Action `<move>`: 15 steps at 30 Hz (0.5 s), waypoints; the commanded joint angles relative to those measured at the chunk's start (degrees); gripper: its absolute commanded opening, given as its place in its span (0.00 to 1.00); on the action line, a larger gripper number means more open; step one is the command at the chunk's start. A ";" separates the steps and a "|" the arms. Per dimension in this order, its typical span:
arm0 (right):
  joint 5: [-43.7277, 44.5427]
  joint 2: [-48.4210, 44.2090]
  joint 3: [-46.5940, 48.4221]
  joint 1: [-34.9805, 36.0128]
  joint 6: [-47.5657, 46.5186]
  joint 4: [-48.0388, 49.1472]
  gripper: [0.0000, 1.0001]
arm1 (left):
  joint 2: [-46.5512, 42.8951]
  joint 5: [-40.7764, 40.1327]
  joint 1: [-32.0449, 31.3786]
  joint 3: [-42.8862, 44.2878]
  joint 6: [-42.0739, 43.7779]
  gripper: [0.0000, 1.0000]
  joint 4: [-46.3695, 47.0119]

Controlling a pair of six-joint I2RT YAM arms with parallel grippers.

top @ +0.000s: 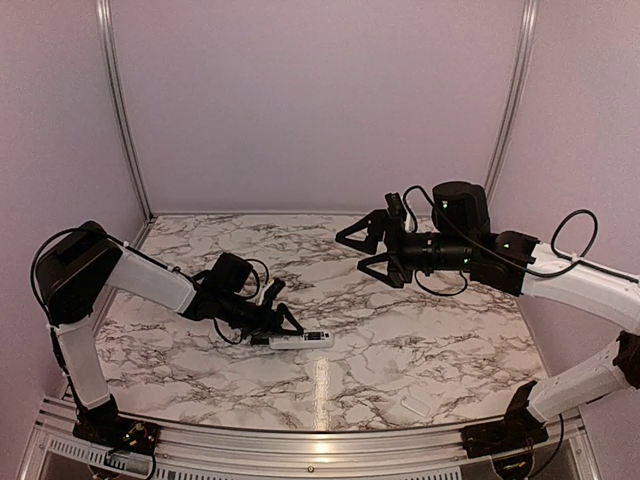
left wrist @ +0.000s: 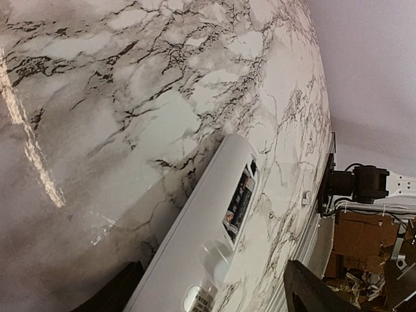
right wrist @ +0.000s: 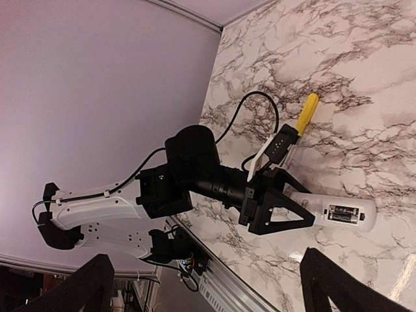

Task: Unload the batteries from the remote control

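The white remote control [top: 303,341] lies flat on the marble table, its dark recess facing up. The batteries [left wrist: 239,203] sit inside that recess and also show in the right wrist view as the batteries [right wrist: 342,211]. My left gripper [top: 283,327] is low over the remote's left end. Its jaws are open, one finger on each side of the remote control [left wrist: 201,240], and nothing is gripped. My right gripper [top: 362,250] hangs open in the air above the middle of the table, well away from the remote control [right wrist: 338,212].
A yellow-handled screwdriver [right wrist: 307,112] shows beside my left gripper's wrist camera. A small flat white cover piece [top: 415,405] rests near the front edge on the right. Purple walls close in the back and both sides.
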 commanded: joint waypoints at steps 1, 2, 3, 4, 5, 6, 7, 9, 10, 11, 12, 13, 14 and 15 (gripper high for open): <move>-0.23 -0.67 -0.31 -0.70 -0.43 0.28 0.99 | -1.97 -4.46 0.00 0.62 3.18 0.80 -6.43; -0.22 -0.74 -0.29 -0.83 -0.45 0.33 0.99 | -2.30 -5.10 0.00 0.75 3.67 0.82 -7.10; -0.28 -0.74 -0.25 -0.80 -0.53 0.23 0.98 | -2.69 -5.52 0.04 0.92 4.05 0.84 -7.73; -0.33 -0.75 -0.21 -0.84 -0.59 0.19 0.99 | -3.08 -5.99 0.00 1.02 4.59 0.88 -8.54; -0.35 -0.83 -0.20 -0.88 -0.66 0.12 0.98 | -3.51 -6.61 0.00 1.17 5.03 0.94 -9.34; -0.35 -0.86 -0.20 -0.95 -0.71 0.12 0.98 | -3.95 -7.18 0.00 1.42 5.55 0.96 -10.08; -0.43 -0.92 -0.20 -0.97 -0.70 0.07 0.99 | -4.68 -7.78 0.00 1.62 6.07 0.98 -10.43; -0.42 -1.07 -0.20 -1.15 -0.81 0.03 0.99 | -5.65 -9.01 0.00 2.12 6.88 0.99 -13.37; -0.44 -1.13 -0.20 -1.21 -0.84 -0.01 0.98 | -6.17 -9.57 0.00 2.47 7.50 0.99 -14.41; -0.44 -1.23 -0.20 -1.24 -0.92 -0.02 0.98 | -6.67 -10.19 0.00 2.74 7.89 0.99 -15.26; -0.44 -1.33 -0.20 -1.34 -1.01 0.00 0.98 | -7.16 -10.76 0.00 3.07 8.40 0.99 -16.04; -0.42 -1.44 -0.20 -1.39 -1.00 0.00 0.98 | -7.63 -11.41 0.00 3.42 9.04 0.99 -17.06; -0.46 -1.47 -0.20 -1.46 -1.15 0.00 0.99 | -8.15 -12.37 0.00 3.81 9.55 0.99 -18.20; -0.56 -1.61 -0.20 -1.51 -1.20 0.02 0.98 | -8.76 -13.62 0.00 4.20 10.27 0.99 -19.32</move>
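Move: The left hand is low over the near (left) end of the remote control, whose middle lies about 5 cm to its right, roughly level fore and aft and 2 cm below. The yellow screwdriver lies some 12 cm ahead and 6 cm to the left of this hand. The white battery cover is some 27 cm to its right and 17 cm back. From the high right hand, the remote's middle is about 9 cm left, level fore and aft, and 27 cm below. With the remote control already set down, the left fingers spread from about three-quarters to fully open around its near end. The hand backs off leftward along the remote by about 2 cm, away from its middle, while the wrist tips the fingers some 10 degrees more steeply down. ##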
